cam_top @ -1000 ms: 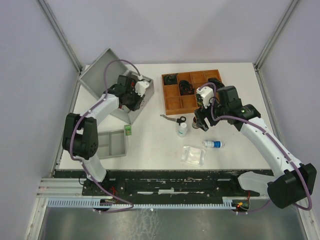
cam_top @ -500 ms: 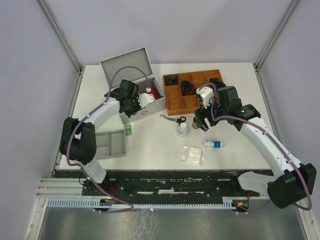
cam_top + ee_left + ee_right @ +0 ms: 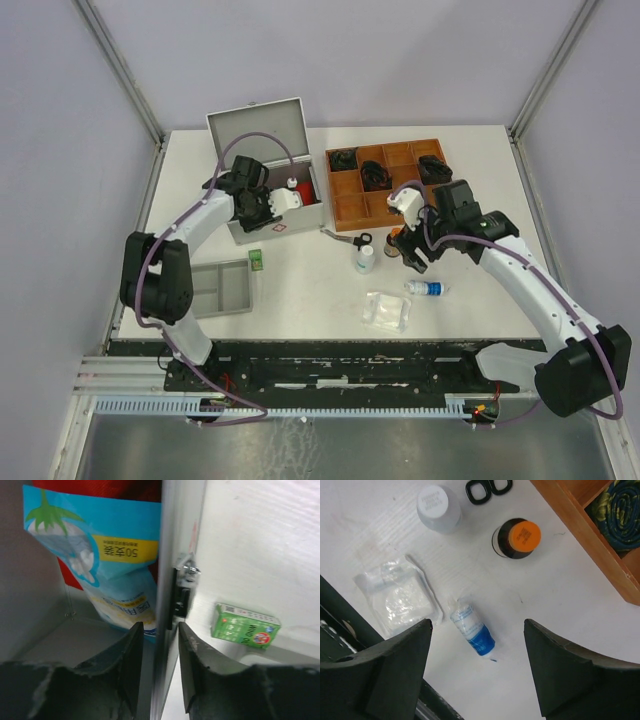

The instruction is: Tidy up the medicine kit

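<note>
The medicine kit (image 3: 258, 130) stands at the back left with its lid raised. Inside it are a blue-and-white bag (image 3: 100, 565) and a red pouch (image 3: 100, 487). My left gripper (image 3: 264, 210) straddles the kit's front wall (image 3: 162, 555) beside the latch (image 3: 182, 595). One finger is inside, one outside, with a thin gap on each side. My right gripper (image 3: 412, 252) hangs open over a small blue-and-white bottle (image 3: 472, 628) lying on the table, holding nothing.
A green box (image 3: 256, 260) lies just in front of the kit, a grey tray (image 3: 222, 288) nearer me. The brown wooden tray (image 3: 385, 180) sits behind a white-capped bottle (image 3: 438, 507), an orange-capped bottle (image 3: 517, 537), scissors (image 3: 345, 238) and a clear gauze bag (image 3: 397, 597).
The kit swung from a skewed pose at the far left to stand square with its lid up. The left jaws loosened on its wall. The right gripper drifted nearer, over the bottle.
</note>
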You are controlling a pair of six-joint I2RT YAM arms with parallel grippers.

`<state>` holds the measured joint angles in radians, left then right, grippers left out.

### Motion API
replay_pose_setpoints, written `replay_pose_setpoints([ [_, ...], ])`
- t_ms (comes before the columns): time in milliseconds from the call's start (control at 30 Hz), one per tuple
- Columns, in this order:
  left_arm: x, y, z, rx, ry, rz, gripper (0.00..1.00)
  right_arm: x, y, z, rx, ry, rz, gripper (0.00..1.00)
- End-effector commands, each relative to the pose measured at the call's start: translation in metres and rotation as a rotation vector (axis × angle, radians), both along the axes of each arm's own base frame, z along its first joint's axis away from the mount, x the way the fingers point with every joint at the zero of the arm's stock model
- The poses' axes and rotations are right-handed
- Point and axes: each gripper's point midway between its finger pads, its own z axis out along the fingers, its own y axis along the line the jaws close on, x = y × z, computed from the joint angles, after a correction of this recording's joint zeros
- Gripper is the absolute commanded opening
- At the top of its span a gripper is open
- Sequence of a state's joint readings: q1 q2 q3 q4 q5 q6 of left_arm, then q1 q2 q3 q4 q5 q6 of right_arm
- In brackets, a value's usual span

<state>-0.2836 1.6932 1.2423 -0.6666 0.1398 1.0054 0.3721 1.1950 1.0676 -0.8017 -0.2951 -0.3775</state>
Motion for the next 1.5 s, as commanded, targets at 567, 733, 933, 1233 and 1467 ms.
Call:
replay_pose_setpoints([
  [567, 0.031, -0.020, 0.132, -0.469, -0.360, 0.144, 0.90, -0.045, -0.072, -0.123, -0.454, 0.198, 0.300, 0.81],
  [733, 0.002, -0.038, 0.155, -0.636, -0.377, 0.113, 0.93, -0.041, -0.070, -0.139, -0.457, 0.210, 0.315, 0.78],
  [933, -0.027, -0.050, 0.156, -0.720, -0.316, 0.077, 0.94, -0.038, -0.069, -0.149, -0.455, 0.200, 0.324, 0.69],
  [1233, -0.060, -0.067, 0.156, -0.806, -0.260, -0.033, 0.93, -0.039, -0.060, -0.114, -0.396, 0.130, 0.330, 0.35],
  [1467, -0.096, -0.102, 0.170, -0.900, -0.211, -0.237, 0.92, -0.064, -0.006, -0.025, -0.098, 0.082, 0.414, 0.31],
])
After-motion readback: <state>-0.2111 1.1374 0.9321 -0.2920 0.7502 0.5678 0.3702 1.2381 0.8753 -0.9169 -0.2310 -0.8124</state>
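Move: The wrapped blue-and-white roll lies about 15 cm below my right hand, 5 cm back and 5 cm to its right. From the same hand, the brown bottle is some 4 cm ahead and 2 cm left, the white bottle 2 cm ahead and 9 cm left, and the gauze packet 10 cm back and 4 cm left. My left fingers straddle the grey case's near rim, its middle about 6 cm ahead, 4 cm right and 4 cm below; the green box lies 9 cm back, 2 cm left. I sink my right hand about 15 cm, angling back and right while turning counter-clockwise, pinch the roll near its blue end, then rise some 5 cm with it. Meanwhile my left hand spreads its fingers off the case rim, edges forward and left, then climbs about 14 cm and backs away to the right, rolling to tip its fingers rightward. ##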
